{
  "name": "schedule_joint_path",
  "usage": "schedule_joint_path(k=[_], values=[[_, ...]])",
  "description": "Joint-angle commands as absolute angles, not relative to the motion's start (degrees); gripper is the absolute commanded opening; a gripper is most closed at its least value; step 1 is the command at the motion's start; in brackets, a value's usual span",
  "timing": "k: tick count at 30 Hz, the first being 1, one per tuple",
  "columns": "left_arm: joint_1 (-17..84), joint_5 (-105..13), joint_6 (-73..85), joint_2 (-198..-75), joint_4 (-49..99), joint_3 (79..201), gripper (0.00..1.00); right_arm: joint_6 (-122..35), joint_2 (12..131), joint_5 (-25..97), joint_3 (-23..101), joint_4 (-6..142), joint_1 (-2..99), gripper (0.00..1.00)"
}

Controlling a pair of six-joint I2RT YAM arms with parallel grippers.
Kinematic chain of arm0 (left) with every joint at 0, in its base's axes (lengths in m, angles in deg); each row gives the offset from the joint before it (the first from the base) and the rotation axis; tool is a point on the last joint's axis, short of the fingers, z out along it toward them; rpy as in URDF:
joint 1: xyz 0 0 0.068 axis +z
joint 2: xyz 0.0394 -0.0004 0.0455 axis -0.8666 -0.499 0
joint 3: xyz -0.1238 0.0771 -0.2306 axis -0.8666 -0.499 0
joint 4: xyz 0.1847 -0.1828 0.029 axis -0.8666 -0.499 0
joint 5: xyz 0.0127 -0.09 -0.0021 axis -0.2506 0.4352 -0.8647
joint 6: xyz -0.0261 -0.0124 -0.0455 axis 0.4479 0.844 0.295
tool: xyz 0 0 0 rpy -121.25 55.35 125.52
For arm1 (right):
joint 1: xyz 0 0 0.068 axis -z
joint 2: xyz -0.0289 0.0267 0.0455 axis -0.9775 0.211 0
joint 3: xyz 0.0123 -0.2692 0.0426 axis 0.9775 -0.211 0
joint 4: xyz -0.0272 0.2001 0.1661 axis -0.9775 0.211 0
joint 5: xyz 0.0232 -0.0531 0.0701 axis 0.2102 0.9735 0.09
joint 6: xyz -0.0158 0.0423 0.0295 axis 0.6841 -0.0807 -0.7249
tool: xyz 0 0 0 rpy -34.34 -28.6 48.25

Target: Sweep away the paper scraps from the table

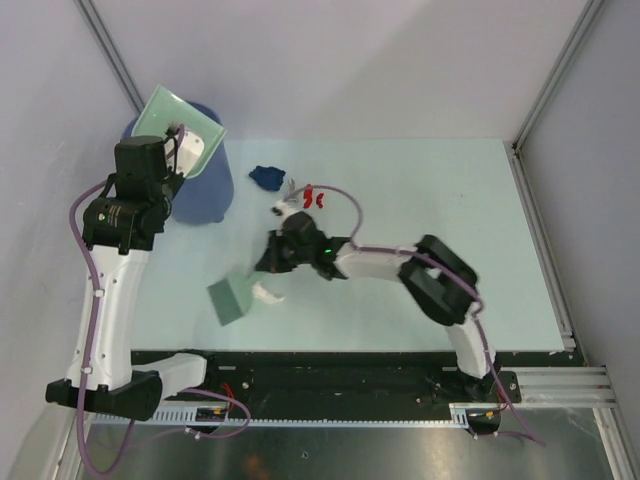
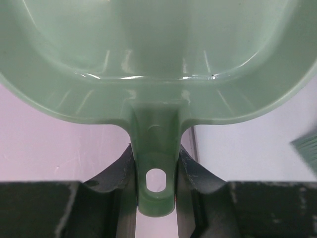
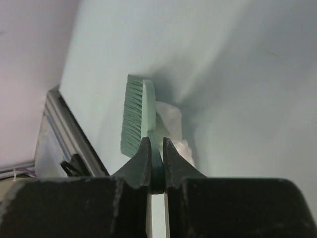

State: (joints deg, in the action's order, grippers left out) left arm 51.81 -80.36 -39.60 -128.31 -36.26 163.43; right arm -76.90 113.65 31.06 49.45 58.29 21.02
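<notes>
My left gripper [image 1: 181, 147] is shut on the handle [image 2: 156, 168] of a mint-green dustpan [image 1: 176, 122], held tilted above a blue bucket [image 1: 207, 190] at the table's far left. The pan [image 2: 158, 49] fills the left wrist view and shows no scraps in it. My right gripper [image 1: 268, 262] is shut on the handle of a mint-green brush [image 1: 231, 299], whose bristles [image 3: 132, 116] rest on the table [image 1: 450, 220]. A white paper wad [image 1: 268, 293] lies against the brush [image 3: 148, 106]. Dark blue [image 1: 267, 177], red [image 1: 312, 196] and grey-white [image 1: 283, 206] paper scraps lie behind the right wrist.
White walls enclose the table on three sides, with metal rails in the far corners [image 1: 545, 95]. A metal rail [image 3: 59, 129] runs along the near edge close to the brush. The right arm's cable [image 1: 345, 205] loops over the scraps area.
</notes>
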Motion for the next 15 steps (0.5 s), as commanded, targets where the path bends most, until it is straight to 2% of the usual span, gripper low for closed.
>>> schedule_joint_path(k=[1,6,11,15], values=[[51.8,-76.89,-37.04,-127.3,-35.28,162.32,0.0,-70.2,94.64,40.21,34.19,65.52,27.36,0.0],[48.82,-71.62,-36.25,-128.26,-37.57,160.14,0.0,-63.6,78.72,45.59,23.51,74.23,31.39,0.0],[37.75,-69.5,-34.06,-129.66,-40.98,155.74,0.0,-58.94,66.52,36.27,22.53,77.06,33.52,0.0],[34.93,-62.13,-32.38,-132.04,-46.09,153.28,0.0,-58.23,56.22,39.75,22.8,79.5,35.45,0.0]])
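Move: The white paper scrap lies nearly under the right gripper, about 2 cm back and some 9 cm below, just right of the brush head. From this gripper, the twisted blue scrap is about 18 cm ahead and 10 cm right, hidden by the arm; the red scraps some 28 cm ahead, 13 cm right. From the left gripper, the white scrap is roughly 19 cm right, 4 cm back and 37 cm below; the bin about 24 cm ahead, 6 cm left. Sweep the held brush quickly to the right, its head pushing the white paper scrap along, and lift it as it goes, steeply towards the end: about 22 cm right and 12 cm up, rolling the wrist some 15 degrees. Meanwhile bring the left gripper, still gripping the dustpan, away from the bin, about 11 cm right and 8 cm down, turning clockwise and tipping the pan downward. ##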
